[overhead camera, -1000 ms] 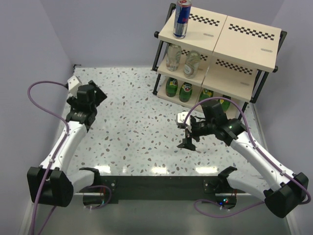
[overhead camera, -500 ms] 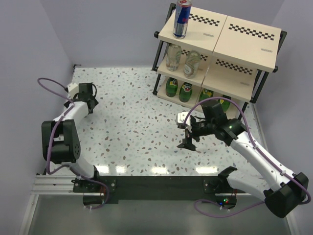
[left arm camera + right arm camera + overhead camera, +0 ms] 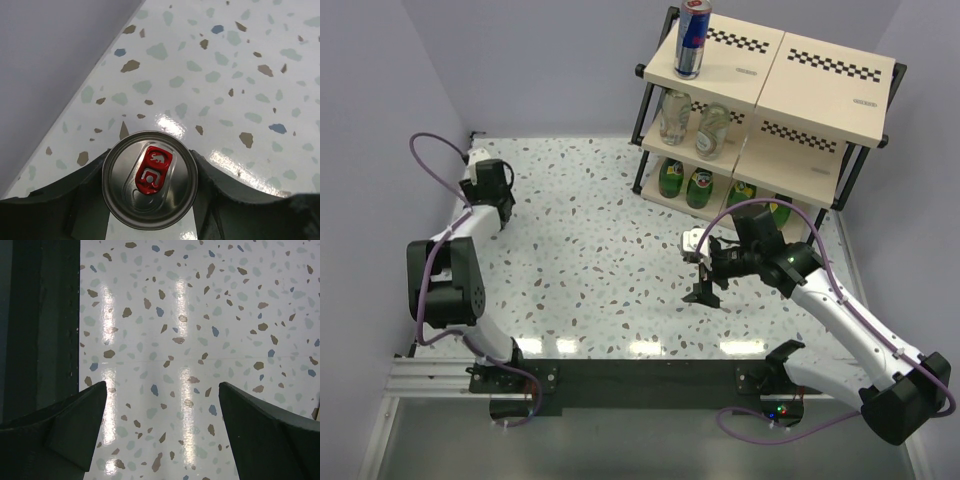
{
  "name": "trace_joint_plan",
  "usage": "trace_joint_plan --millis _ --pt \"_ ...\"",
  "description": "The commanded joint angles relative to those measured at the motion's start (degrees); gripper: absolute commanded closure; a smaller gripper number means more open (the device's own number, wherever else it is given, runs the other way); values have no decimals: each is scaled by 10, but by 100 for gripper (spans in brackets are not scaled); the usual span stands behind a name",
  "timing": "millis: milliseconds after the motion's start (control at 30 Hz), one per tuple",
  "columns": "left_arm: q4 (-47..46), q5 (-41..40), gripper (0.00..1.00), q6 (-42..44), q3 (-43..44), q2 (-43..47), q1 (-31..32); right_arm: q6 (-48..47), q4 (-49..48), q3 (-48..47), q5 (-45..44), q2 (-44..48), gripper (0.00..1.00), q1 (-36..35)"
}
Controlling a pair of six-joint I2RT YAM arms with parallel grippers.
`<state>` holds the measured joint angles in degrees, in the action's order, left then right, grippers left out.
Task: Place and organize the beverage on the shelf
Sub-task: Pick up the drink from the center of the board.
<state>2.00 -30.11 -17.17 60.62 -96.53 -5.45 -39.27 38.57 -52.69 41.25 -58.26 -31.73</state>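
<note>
In the left wrist view a silver can top with a red tab stands upright on the speckled table. My left gripper is shut on this can, with a dark finger pressed against each side. From above, the left gripper sits by the left wall and hides the can. The shelf stands at the back right. It carries a blue-and-silver can on top, two clear bottles on the middle board, and several green bottles at the bottom. My right gripper hangs open over bare table.
The left wall runs close beside the held can. A black base strip lies along the near edge. The right arm stretches in front of the shelf's lower right corner.
The left arm has reached forward and down by the left wall, and its jaws went from wide open to closed around the can. The right arm has not moved.
</note>
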Motion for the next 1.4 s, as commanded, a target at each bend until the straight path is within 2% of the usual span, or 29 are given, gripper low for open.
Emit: trace_joint_plan --millis 0,100,133,267,300,400,467,667,967,1100,1133,1367 --pt "-105 100 73 84 -44 60 -3 -12 -6 0 -1 5 3 3" --pt "-168 299 86 106 -95 114 3 -12 -7 -1 -6 5 3 3" --pt "-195 345 87 110 -103 124 9 -12 -6 -1 -7 5 3 3" --pt "-238 502 94 169 -139 165 104 -12 -8 -1 -14 3 3 4" --pt "-246 574 95 169 -141 166 119 -13 -8 -1 -14 3 3 6" --pt "-284 671 99 169 -145 155 193 -12 -6 -2 -14 3 2 9" --pt "-276 682 100 207 -126 133 264 -12 -5 -3 -14 3 2 13" --pt "-254 665 100 232 -61 58 398 -13 -3 -6 -21 10 2 50" --pt "-264 571 100 260 -29 9 511 -2 -10 -6 -27 11 1 98" --pt "-241 542 91 270 -11 -12 528 -2 -11 -5 -27 9 1 101" --pt "-238 541 83 270 -5 -21 533 -1 -11 -4 -27 8 1 102" --pt "-215 539 66 268 23 -59 544 -1 -11 -5 -25 7 1 106"
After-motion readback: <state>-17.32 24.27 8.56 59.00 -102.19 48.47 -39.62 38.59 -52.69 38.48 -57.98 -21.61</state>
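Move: The drink is already pinched in my left gripper. The board's centre, where it is bound, lies about 53 cm to the right, 16 cm back and some 5 cm lower. From the same hand, the nearest green bottles on the bottom shelf are some 47 cm right and 7 cm ahead, and 55 cm right and 4 cm ahead, roughly level in height. From my right hand the drink is about 56 cm left, 24 cm ahead and 10 cm lower. I keep my left fingers shut on the drink and sweep it fast to the right, over 50 cm, drawing back about 16 cm, in a low arc that rises then sinks to its first height; the wrist swings clockwise well past a right angle. My open right gripper edges a few centimetres forward and to the right, turning slightly clockwise, without touching the drink. ##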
